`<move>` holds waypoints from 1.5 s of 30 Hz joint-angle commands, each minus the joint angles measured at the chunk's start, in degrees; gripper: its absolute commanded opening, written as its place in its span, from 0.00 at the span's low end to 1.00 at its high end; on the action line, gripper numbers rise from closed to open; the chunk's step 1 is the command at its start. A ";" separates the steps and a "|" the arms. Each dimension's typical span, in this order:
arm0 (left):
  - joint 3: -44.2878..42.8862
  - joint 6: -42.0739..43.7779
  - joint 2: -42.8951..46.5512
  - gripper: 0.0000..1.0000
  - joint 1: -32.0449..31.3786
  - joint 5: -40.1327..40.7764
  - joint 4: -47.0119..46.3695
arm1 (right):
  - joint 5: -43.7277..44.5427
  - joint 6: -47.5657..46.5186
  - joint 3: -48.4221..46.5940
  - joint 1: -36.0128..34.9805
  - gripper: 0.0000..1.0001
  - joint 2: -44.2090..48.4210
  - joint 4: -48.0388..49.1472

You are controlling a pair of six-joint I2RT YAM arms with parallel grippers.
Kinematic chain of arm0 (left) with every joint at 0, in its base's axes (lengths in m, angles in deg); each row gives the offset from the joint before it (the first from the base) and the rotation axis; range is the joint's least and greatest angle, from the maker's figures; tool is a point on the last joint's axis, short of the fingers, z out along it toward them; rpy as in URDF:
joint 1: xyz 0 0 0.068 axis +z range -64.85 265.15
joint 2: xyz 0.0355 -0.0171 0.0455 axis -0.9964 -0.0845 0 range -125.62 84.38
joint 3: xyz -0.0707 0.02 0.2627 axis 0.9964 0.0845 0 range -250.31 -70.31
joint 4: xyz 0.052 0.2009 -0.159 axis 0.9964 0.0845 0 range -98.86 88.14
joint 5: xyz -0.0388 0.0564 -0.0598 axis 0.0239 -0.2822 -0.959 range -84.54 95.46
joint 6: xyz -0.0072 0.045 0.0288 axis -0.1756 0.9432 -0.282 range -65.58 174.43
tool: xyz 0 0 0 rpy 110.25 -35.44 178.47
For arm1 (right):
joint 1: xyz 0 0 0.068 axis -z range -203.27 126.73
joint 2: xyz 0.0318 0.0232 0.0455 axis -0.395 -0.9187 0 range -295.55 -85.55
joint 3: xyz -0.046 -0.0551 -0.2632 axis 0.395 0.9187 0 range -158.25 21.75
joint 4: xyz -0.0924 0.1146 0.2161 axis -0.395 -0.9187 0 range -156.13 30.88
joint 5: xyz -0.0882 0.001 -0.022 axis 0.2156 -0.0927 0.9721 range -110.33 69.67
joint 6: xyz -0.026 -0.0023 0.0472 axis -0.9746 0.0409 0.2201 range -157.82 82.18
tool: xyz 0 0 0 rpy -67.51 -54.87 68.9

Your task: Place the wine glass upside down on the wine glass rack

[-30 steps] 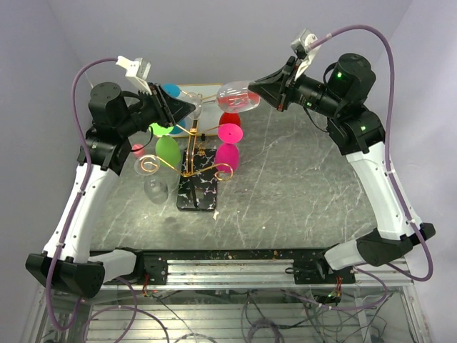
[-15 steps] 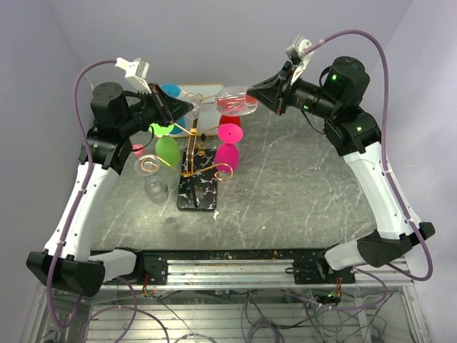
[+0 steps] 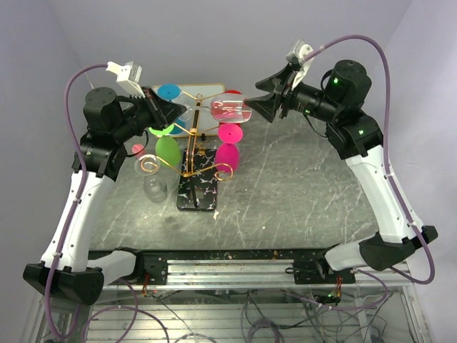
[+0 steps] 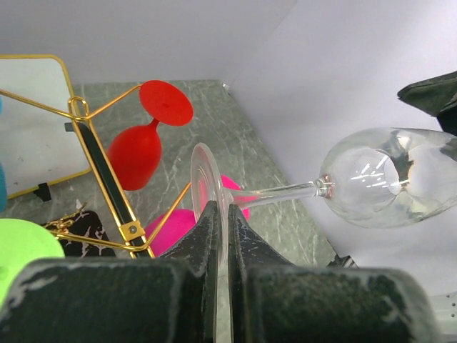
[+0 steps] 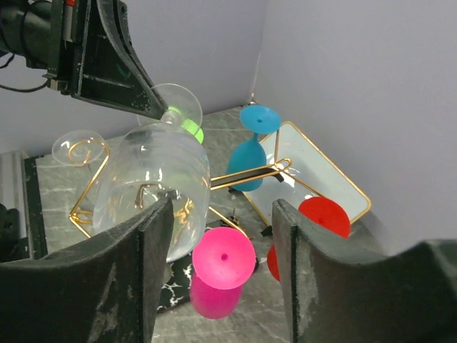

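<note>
The clear wine glass (image 3: 227, 108) lies on its side in the air above the wine glass rack (image 3: 191, 153), whose gold arms rise from a black marbled base (image 3: 198, 191). My left gripper (image 4: 222, 214) is shut on the edge of the glass's round foot (image 4: 205, 175). The stem runs right to the bowl (image 4: 389, 182). My right gripper (image 5: 221, 207) stands open with the bowl (image 5: 153, 189) at its left finger (image 5: 146, 250), not clamped. In the top view the left gripper (image 3: 186, 109) and right gripper (image 3: 253, 100) face each other across the glass.
Green (image 3: 168, 150), pink (image 3: 228, 146), red (image 3: 230, 118) and blue (image 3: 170, 91) glasses and another clear one (image 3: 153, 182) hang upside down on the rack. A white gold-rimmed tray (image 5: 325, 171) lies behind it near the back wall.
My right gripper has opened and let go of the bowl. My left gripper has shut on the foot and shifted the glass slightly left.
</note>
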 commanded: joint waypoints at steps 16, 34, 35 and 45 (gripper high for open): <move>-6.66 18.23 5.89 0.07 1.75 6.19 8.76 | 3.10 -2.34 13.67 8.82 0.83 13.72 1.78; -18.70 51.32 6.19 0.07 1.75 -9.54 31.48 | 15.23 -9.01 32.42 14.78 0.88 17.86 3.47; -18.87 52.89 6.03 0.07 1.74 -9.91 32.64 | 15.98 -9.52 33.00 14.81 0.90 17.69 3.43; -19.01 66.98 6.35 0.07 0.98 -10.51 40.47 | 17.05 -10.42 48.57 20.61 0.95 20.73 11.56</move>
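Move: The left hand pinches the clear wine glass by its foot, bowl out to the right; the rack's empty front-right hook lies about 10 cm back, 10 cm to its right and 13 cm lower. Hanging some 20 cm below this hand are the pink glass, level and 12 cm right, and the hanging clear glass, 9 cm back and 10 cm left. From the right hand, fingers already parting at the rim, the hook is about 8 cm back, 8 cm left and 19 cm down. Keeping its pinch on the glass's foot, the left hand draws back about 9 cm and some 4 cm left, rising 5 cm on the way and sinking again, while its wrist rolls right side down about 50 degrees overall, swinging the bowl down and back. The right hand opens wide and retreats from the rim, some 19 cm down and 15 cm right. ##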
